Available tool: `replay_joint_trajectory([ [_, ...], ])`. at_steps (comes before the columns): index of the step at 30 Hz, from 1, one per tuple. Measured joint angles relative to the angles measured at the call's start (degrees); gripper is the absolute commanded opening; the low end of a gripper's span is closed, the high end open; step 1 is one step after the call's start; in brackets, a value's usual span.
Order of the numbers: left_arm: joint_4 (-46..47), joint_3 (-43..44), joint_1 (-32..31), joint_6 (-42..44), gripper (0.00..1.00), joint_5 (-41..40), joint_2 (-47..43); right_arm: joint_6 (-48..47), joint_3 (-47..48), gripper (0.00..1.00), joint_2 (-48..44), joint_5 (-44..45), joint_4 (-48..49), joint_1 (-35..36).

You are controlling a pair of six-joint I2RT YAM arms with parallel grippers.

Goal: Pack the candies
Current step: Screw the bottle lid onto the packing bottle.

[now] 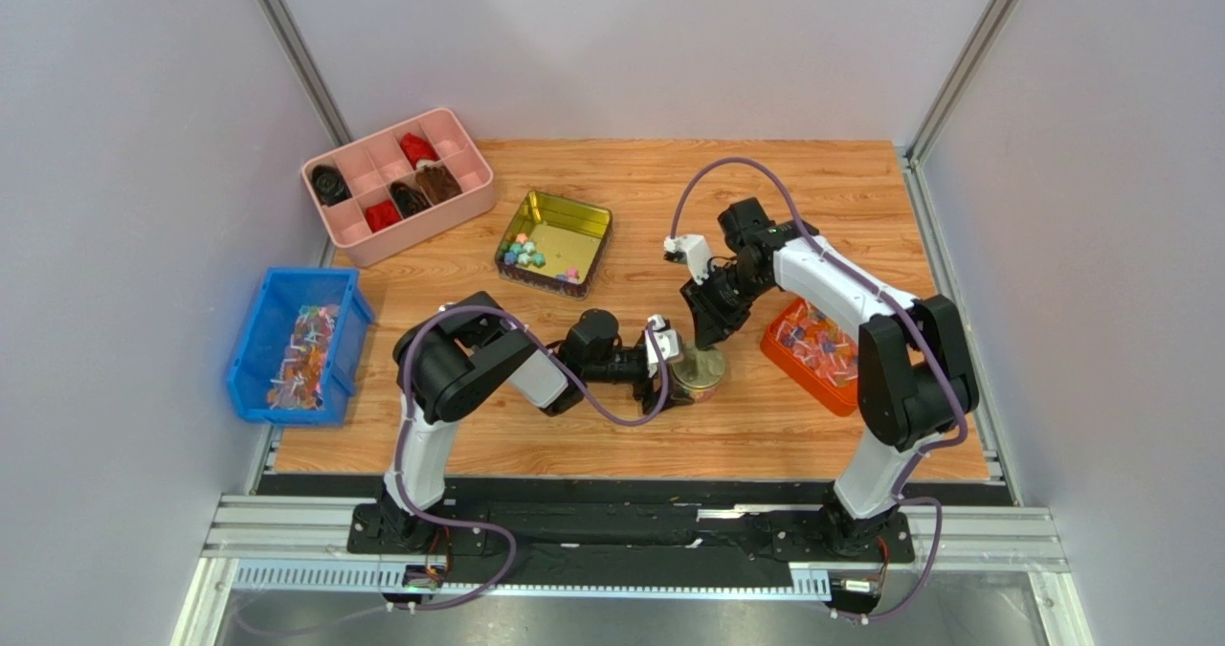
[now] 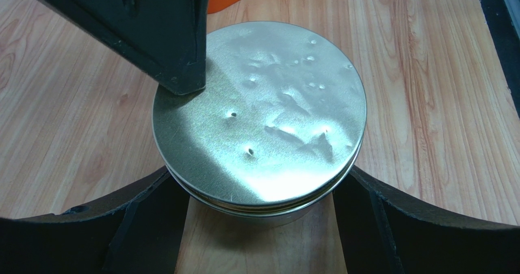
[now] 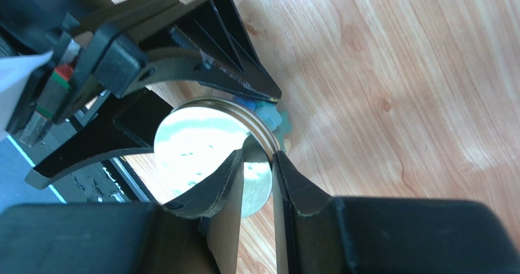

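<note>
Pastel star candies (image 1: pixel 532 259) lie in a gold square tin (image 1: pixel 578 217). A few blue-green candies (image 3: pixel 273 117) peek out under the lid of a round silver tin (image 1: pixel 703 373) at the table's middle front. My left gripper (image 1: pixel 679 368) clasps this round tin (image 2: pixel 268 216) from both sides, its fingers (image 2: pixel 152 207) against the wall. My right gripper (image 1: pixel 709 333) comes from above, and its fingers (image 3: pixel 235 170) are part open over the dented lid (image 3: pixel 201 143). In the left wrist view the lid (image 2: pixel 268 115) covers the tin, with a right finger (image 2: pixel 152 30) at its far left edge.
A pink compartment tray (image 1: pixel 420 230) with dark red and brown pieces stands at the back left. A blue bin (image 1: pixel 252 338) of twist-wrapped sweets sits off the left edge. An orange bin (image 1: pixel 788 348) lies under the right arm.
</note>
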Motion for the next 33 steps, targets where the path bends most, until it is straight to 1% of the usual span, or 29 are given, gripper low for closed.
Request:
replay_joint_trajectory([
  [5, -0.09, 0.00, -0.07, -0.04, 0.00, 0.61, 0.00, -0.04, -3.15, 0.27, -3.08, 1.42, 0.72, -0.20],
  [8, -0.28, 0.00, -0.04, 0.00, 0.00, 0.31, -0.02, 0.00, -4.04, 0.30, -4.39, 2.62, -0.17, -0.35],
  [11, -1.42, 0.00, 0.52, 0.04, 0.00, -1.22, -0.66, 0.09, -3.96, 0.38, -5.86, 3.34, -2.80, -0.35],
  [12, -2.14, 0.00, 0.81, 0.04, 0.00, -1.88, -1.07, 0.17, -3.82, 0.45, -6.34, 3.50, -3.52, -0.35],
  [14, -3.72, 0.00, 1.42, -0.09, 0.00, -2.86, -1.95, 0.17, -2.99, 0.53, -7.41, 3.91, -5.01, -0.35],
  [15, -4.83, 0.00, 1.84, -0.26, 0.00, -3.10, -2.47, 0.24, -2.34, 0.60, -7.80, 4.13, -5.40, -0.35],
  [18, -7.80, 0.00, 2.54, -0.48, 0.00, -3.45, -3.91, 0.00, 1.16, 0.70, -8.50, 5.09, -6.64, -0.35],
  [26, -12.98, -1.05, 3.23, 0.11, 0.00, -5.40, -7.02, -0.22, 8.35, 0.73, -9.75, 6.64, -7.48, -0.35],
  [27, -13.38, -1.05, 3.26, 0.11, 0.00, -5.81, -7.23, -0.20, 8.90, 0.76, -9.75, 6.67, -7.52, -0.35],
  [30, -14.36, -1.05, 3.26, 0.04, 0.00, -7.02, -7.69, -0.22, 9.62, 0.78, -9.77, 6.82, -7.74, -0.35],
  [31, -14.62, -1.05, 3.30, -0.02, 0.05, -7.34, -7.80, -0.22, 9.68, 0.80, -9.81, 6.86, -7.85, -0.35],
  [32, -14.78, -1.05, 3.37, -0.04, 0.12, -7.76, -7.89, -0.22, 9.68, 0.81, -9.86, 6.97, -7.98, -0.35],
  [33, -14.93, -1.05, 3.41, -0.07, 0.32, -8.15, -7.98, -0.22, 9.68, 0.81, -9.92, 7.06, -8.22, -0.35],
])
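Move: The bottle is between my open left fingers, its middle about 2 cm to the right of that hand point and 1 cm above it. My right fingertips are at the far edge of the bottle lid, whose middle lies some 3 cm back, 1 cm left and 1 cm down from them. The orange tray stands about 20 cm to my right hand's right, 2 cm ahead and 5 cm lower; the gold box some 18 cm ahead of it, 21 cm left, 5 cm lower. With my left fingers keeping the bottle between them, I sweep my right fingertips back and right, clockwise around the lid's edge, a little over 3 cm. Then they come free: I open them wide, lift about 9 cm with a slight forward swing and tilt, while my left hand draws the bottle left and forward about 5 cm, turning some 10 degrees counter-clockwise. ##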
